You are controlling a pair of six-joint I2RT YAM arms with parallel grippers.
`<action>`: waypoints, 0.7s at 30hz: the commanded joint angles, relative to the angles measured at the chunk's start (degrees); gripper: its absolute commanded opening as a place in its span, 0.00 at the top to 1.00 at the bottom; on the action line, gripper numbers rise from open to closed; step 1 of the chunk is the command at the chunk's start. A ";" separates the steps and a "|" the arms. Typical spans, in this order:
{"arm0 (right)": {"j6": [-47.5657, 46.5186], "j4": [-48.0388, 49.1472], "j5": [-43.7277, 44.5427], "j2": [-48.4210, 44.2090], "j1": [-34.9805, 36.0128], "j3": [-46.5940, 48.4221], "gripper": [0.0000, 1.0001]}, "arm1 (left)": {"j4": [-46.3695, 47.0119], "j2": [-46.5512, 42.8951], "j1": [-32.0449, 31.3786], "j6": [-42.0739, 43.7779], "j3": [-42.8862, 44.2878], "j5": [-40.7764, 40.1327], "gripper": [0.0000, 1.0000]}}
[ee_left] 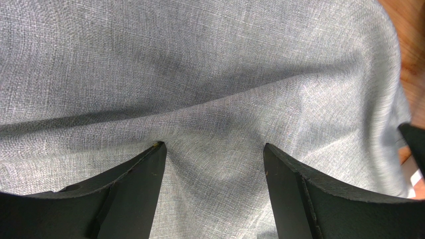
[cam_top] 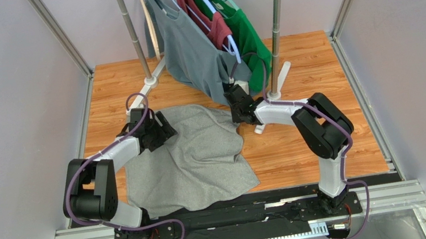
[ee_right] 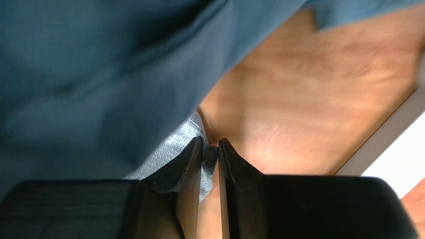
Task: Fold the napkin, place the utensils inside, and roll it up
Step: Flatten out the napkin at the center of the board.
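Note:
The napkin (cam_top: 203,159), a large grey cloth, lies rumpled on the wooden table, its far part raised in soft folds. My left gripper (cam_top: 163,130) hovers over the cloth's far left part. In the left wrist view its jaws (ee_left: 214,147) stand wide open just above the weave (ee_left: 199,74), with a ridge of cloth running between the tips. My right gripper (cam_top: 238,115) is at the napkin's far right corner. In the right wrist view its jaws (ee_right: 210,147) are nearly together, pinching that corner (ee_right: 169,149). The utensils are out of view.
A clothes rack (cam_top: 132,36) stands at the back of the table. From it hang a grey shirt (cam_top: 192,52), a red one (cam_top: 213,23) and a green one (cam_top: 246,31). The grey shirt's hem (ee_right: 100,64) hangs right above my right gripper. The rack's white feet (cam_top: 275,87) sit nearby.

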 commanded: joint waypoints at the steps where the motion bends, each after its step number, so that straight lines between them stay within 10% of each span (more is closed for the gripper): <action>1: -5.17 -0.37 7.17 2.79 -0.96 5.70 0.79 | 1.60 0.42 -0.83 3.31 2.10 1.40 0.20; 14: -8.60 3.06 16.85 5.18 -2.11 10.20 0.77 | -2.61 -0.01 -8.30 6.65 6.31 -4.48 0.20; 21: -7.20 4.63 8.07 -1.57 -1.76 3.46 0.42 | -7.71 -6.34 -9.36 4.02 3.52 -11.07 0.19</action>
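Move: The right hand already has the napkin's far right corner between its fingers. Its spot lies about 5 cm ahead and 3 cm to the right on the board. The blue tank top's hem hangs roughly 5 cm ahead, 2 cm left and 4 cm above; the rack's right post base is some 7 cm ahead and 10 cm right. From the left hand, that corner is about 19 cm right and 1 cm nearer; the napkin's middle lies some 11 cm back and 4 cm right. Still pinching the napkin's far right corner, the right hand drags it about 5 cm forward and 3 cm to the right under the tank top's hem, rising slightly as the fingers tip up, then opens to let go. The left hand, fingers spread on the cloth, pushes it about 4 cm to the right, turning some 10 degrees clockwise, and comes up off it by a couple of centimetres. ##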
